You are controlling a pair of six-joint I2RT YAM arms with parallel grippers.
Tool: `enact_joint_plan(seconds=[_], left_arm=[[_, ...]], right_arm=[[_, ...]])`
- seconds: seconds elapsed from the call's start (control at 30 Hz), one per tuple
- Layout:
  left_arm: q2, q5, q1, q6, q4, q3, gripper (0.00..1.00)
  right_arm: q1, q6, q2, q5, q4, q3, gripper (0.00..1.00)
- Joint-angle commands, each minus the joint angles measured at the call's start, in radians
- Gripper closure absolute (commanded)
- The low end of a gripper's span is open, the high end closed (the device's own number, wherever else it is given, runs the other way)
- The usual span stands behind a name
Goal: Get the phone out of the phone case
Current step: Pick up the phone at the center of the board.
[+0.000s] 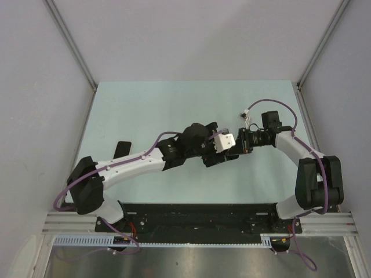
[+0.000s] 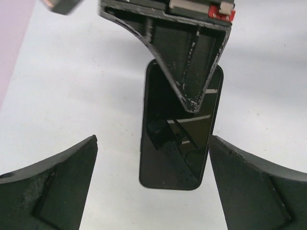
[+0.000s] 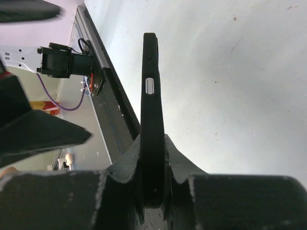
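Observation:
A black phone point(image 2: 175, 143) with a glossy dark screen sits in a thin black phone case point(image 3: 152, 96), seen edge-on with a silver side button showing through a cutout. My right gripper point(image 3: 152, 141) is shut on one end of it and holds it above the table. One right finger point(image 2: 192, 62) lies across the screen in the left wrist view. My left gripper point(image 2: 153, 139) is open, its fingers standing wide on either side of the phone's free end without touching it. In the top view both grippers point(image 1: 223, 156) point(image 1: 240, 145) meet mid-table, hiding the phone.
A small flat black object point(image 1: 122, 149) lies on the pale green table point(image 1: 174, 104) beside the left arm. Grey walls with metal rails enclose the table. The black base rail point(image 1: 197, 217) runs along the near edge.

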Motion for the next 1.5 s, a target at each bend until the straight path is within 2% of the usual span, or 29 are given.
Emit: enact_joint_plan(seconds=[0.0,0.13,0.27,0.4,0.47,0.63,0.8,0.97,1.1,1.17,1.2,1.27,1.47], left_arm=[[-0.096,0.005,0.028,0.003,0.055,-0.017,0.00],[-0.143,0.097,0.108,-0.073,0.043,-0.021,0.00],[-0.170,0.258,0.262,-0.162,0.029,-0.024,0.00],[-0.180,0.491,0.361,-0.228,0.015,-0.039,0.00],[-0.189,0.550,0.395,-0.245,0.011,-0.053,0.00],[-0.205,0.758,0.442,-0.285,0.006,-0.073,0.00],[-0.179,0.950,0.497,-0.353,0.006,-0.071,0.00],[-0.119,1.050,0.522,-0.405,0.008,-0.051,0.00],[-0.084,1.078,0.525,-0.425,0.020,-0.027,0.00],[-0.067,1.093,0.525,-0.475,0.090,-0.024,0.00],[-0.064,1.099,0.525,-0.554,0.134,-0.031,0.00],[-0.065,1.085,0.530,-0.633,0.309,-0.083,0.00],[-0.018,1.015,0.531,-0.675,0.337,-0.068,0.00]], right_arm=[[-0.023,-0.022,-0.036,-0.045,0.018,0.025,1.00],[-0.044,-0.031,-0.062,-0.056,0.018,0.025,1.00],[-0.057,-0.046,-0.106,-0.066,0.012,0.025,1.00],[-0.055,-0.028,-0.166,-0.071,0.042,0.025,1.00],[-0.055,0.003,-0.195,-0.068,0.068,0.025,1.00],[-0.064,0.110,-0.295,-0.049,0.235,0.025,1.00],[-0.083,0.341,-0.311,-0.060,0.504,0.025,1.00],[-0.081,0.442,-0.297,-0.074,0.663,0.027,1.00],[-0.080,0.468,-0.289,-0.063,0.708,0.025,1.00],[-0.066,0.472,-0.274,-0.065,0.719,0.025,1.00],[-0.061,0.466,-0.259,-0.065,0.714,0.025,1.00],[-0.057,0.436,-0.251,-0.065,0.682,0.025,1.00],[-0.042,0.385,-0.242,-0.080,0.618,0.025,1.00]])
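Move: The phone is held by its right end in my right fingers; its middle lies about 5 cm to the left of that hand and some 2 cm lower, level with it fore and aft. My wide-open left hand hangs just off its free end, the phone's middle being roughly 5 cm to its right, 5 cm below and 1 cm ahead. The right gripper's fingertips are about 10 cm to my left hand's right, 1 cm ahead and 3 cm lower. Keeping my pinch on the phone's right end, I lift it with my right hand about 13 cm and some 4 cm forward, rolling the wrist so the screen tilts back towards me. My left hand, still wide open, swings forward, left and up clear of the phone, then draws back to end about 7 cm left and 6 cm higher, rolled roughly 45 degrees and pointing nearly straight right at the phone's free end. ##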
